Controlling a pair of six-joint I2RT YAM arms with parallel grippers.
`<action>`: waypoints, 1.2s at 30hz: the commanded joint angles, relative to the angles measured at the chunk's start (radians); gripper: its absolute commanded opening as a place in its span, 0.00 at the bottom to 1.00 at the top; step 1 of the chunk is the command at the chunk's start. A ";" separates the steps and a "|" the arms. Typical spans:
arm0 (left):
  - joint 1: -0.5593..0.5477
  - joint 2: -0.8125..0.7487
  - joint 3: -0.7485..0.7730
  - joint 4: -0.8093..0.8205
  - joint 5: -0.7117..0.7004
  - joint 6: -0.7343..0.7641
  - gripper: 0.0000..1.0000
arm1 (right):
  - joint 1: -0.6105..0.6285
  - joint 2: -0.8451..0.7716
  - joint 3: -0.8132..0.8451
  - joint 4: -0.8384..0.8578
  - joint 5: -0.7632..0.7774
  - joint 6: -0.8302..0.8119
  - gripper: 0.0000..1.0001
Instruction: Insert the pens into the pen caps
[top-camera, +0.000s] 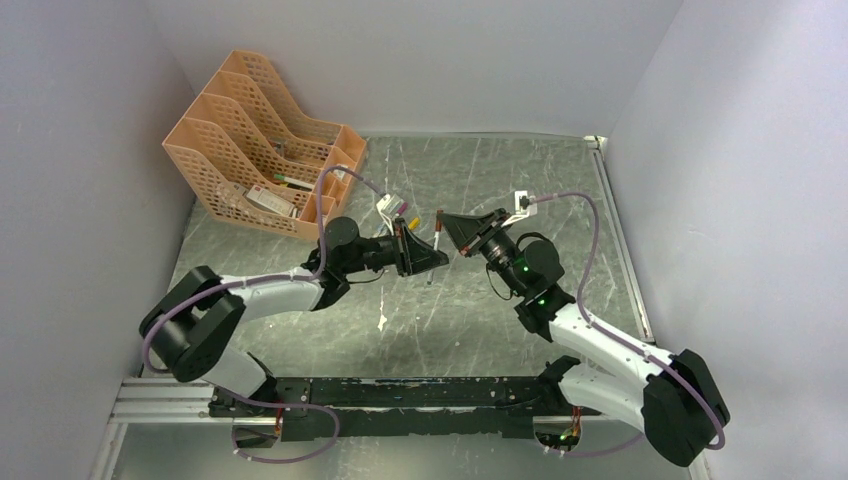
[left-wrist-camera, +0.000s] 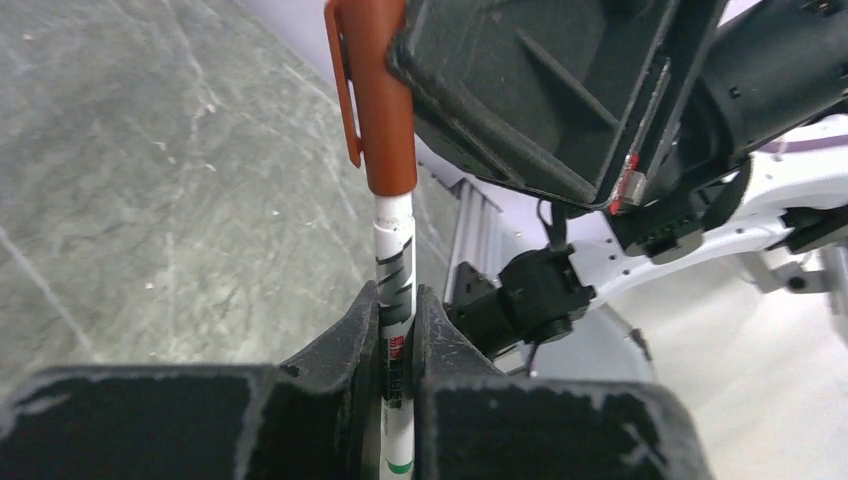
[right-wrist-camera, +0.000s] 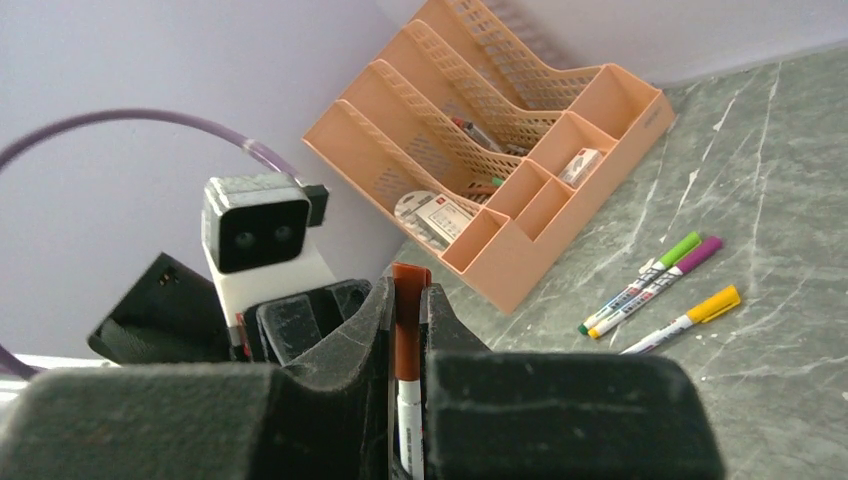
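My left gripper (left-wrist-camera: 397, 300) is shut on the white barrel of a pen (left-wrist-camera: 394, 250) that points up out of its jaws. An orange pen cap (left-wrist-camera: 383, 100) covers the barrel's far end, with no tip showing. My right gripper (right-wrist-camera: 408, 292) is shut on that same orange pen cap (right-wrist-camera: 405, 325), and the white barrel (right-wrist-camera: 408, 420) runs down between its fingers. From above, both grippers meet over the table's middle, the left gripper (top-camera: 423, 258) facing the right gripper (top-camera: 452, 234), with the pen (top-camera: 431, 276) between them.
Three capped pens lie on the marble table (right-wrist-camera: 780, 200): green cap (right-wrist-camera: 680, 246), purple cap (right-wrist-camera: 702, 254), yellow cap (right-wrist-camera: 716, 302). A peach mesh desk organiser (top-camera: 255, 140) stands at the back left. Grey walls close in both sides.
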 joint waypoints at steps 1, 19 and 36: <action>-0.007 -0.091 0.084 -0.248 -0.074 0.221 0.07 | 0.010 -0.047 0.009 -0.112 -0.077 -0.066 0.00; -0.008 -0.197 0.144 -0.540 -0.185 0.529 0.07 | 0.011 -0.200 0.003 -0.215 -0.048 -0.153 0.54; -0.049 -0.218 0.172 -0.656 -0.228 0.700 0.07 | 0.011 -0.072 0.146 -0.280 -0.043 -0.148 0.52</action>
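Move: The right fingers are shut on the brown cap, the cap's middle right at that hand's point. The cap is already on the pen, which the left fingers pinch lower down; from the left hand the cap lies about 5 cm ahead, level sideways, and some 4 cm up. From the right hand, the yellow-capped pen lies on the table roughly 10 cm ahead, 5 cm left and 26 below, and the purple-capped pen about 3 cm farther left and 2 cm farther out. The right hand lets go of the brown cap, its fingers opening to about half as it draws back some 3 cm, then it eases forward about 2 cm, still open around the cap end. The left hand keeps its pinch on the pen and shifts about 3 cm left and 2 cm forward, sinking slightly late on, while its wrist turns some 35 degrees, tipping the fingers down and standing the pen more upright. ##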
